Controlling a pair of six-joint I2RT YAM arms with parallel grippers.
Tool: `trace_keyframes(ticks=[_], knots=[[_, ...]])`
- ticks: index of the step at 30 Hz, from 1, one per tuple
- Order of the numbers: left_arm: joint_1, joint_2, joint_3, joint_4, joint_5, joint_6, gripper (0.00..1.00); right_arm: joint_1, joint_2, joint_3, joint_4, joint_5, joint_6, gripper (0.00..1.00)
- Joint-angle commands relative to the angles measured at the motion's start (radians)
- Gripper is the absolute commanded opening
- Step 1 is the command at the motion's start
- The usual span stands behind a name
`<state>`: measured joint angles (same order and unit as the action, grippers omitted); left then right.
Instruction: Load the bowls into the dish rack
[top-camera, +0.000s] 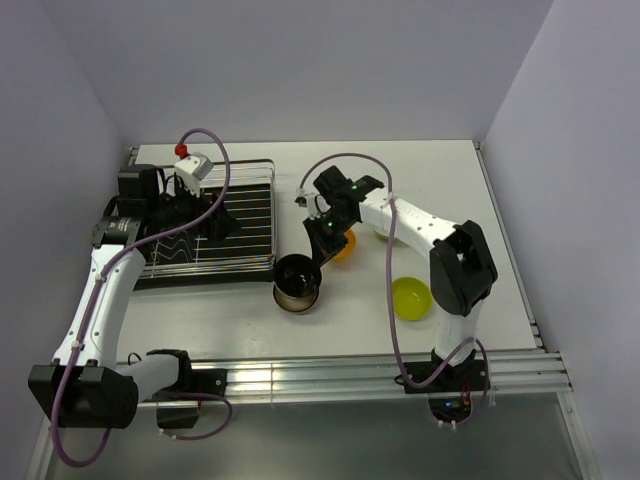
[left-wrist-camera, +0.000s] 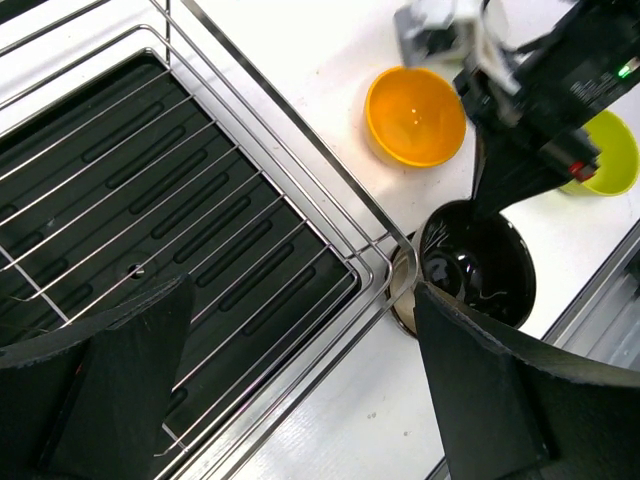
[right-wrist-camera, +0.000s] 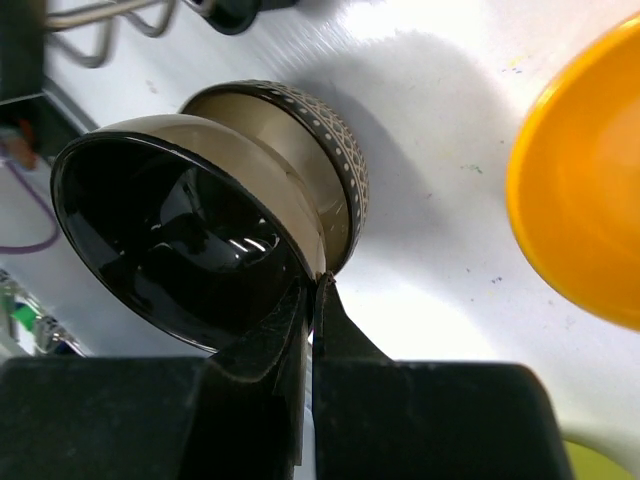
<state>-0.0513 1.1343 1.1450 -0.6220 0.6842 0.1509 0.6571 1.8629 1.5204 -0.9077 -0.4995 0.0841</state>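
My right gripper is shut on the rim of a bowl that is glossy black inside and brownish outside. It holds the bowl tilted over a second brownish bowl with a dotted rim, just right of the dish rack. The held bowl also shows in the left wrist view. My left gripper is open and empty above the rack's right half. An orange bowl and a lime bowl sit on the table. No white bowl shows clearly.
The rack holds no bowls; its black drip tray shows through the wires. The right arm reaches across the orange bowl. White walls close the table at the back and sides, and an aluminium rail runs along the near edge.
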Motion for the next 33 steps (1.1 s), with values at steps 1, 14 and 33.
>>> trace_keyframes(ticks=[1, 14, 33], knots=[[-0.004, -0.011, 0.021, 0.042, 0.028, -0.033, 0.98, -0.037, -0.106, 0.040, 0.033, -0.122, 0.016, 0.00], [-0.010, 0.079, 0.101, 0.106, 0.190, -0.330, 1.00, -0.258, -0.231, 0.038, 0.207, -0.327, 0.127, 0.00], [-0.116, 0.147, 0.111, 0.334, 0.210, -0.790, 0.99, -0.290, -0.183, 0.213, 0.385, -0.338, 0.289, 0.00]])
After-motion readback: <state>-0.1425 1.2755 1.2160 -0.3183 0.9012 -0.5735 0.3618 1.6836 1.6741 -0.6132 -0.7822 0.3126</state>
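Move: The black bowl is already pinched by its rim in the right fingers and raised a little, its middle about 5 cm left and 2 cm back of that hand. From there it goes to the open left gripper, roughly 20 cm left, 6 cm ahead and 14 cm higher. The patterned bowl is 6 cm left and 6 cm back, 8 cm below; the orange bowl 6 cm ahead, 4 cm right, as low. From the left hand, the black bowl lies about 15 cm right, 9 cm back and 17 cm below. The black bowl, kept in the right hand's shut rim pinch, is carried up some 18 cm and forward about 10 cm, away from the patterned bowl, while that wrist swings its fingers from steeply down towards pointing left. The wide-open left gripper comes to meet the bowl, going right and up and rolling its fingers round towards it, without closing. ##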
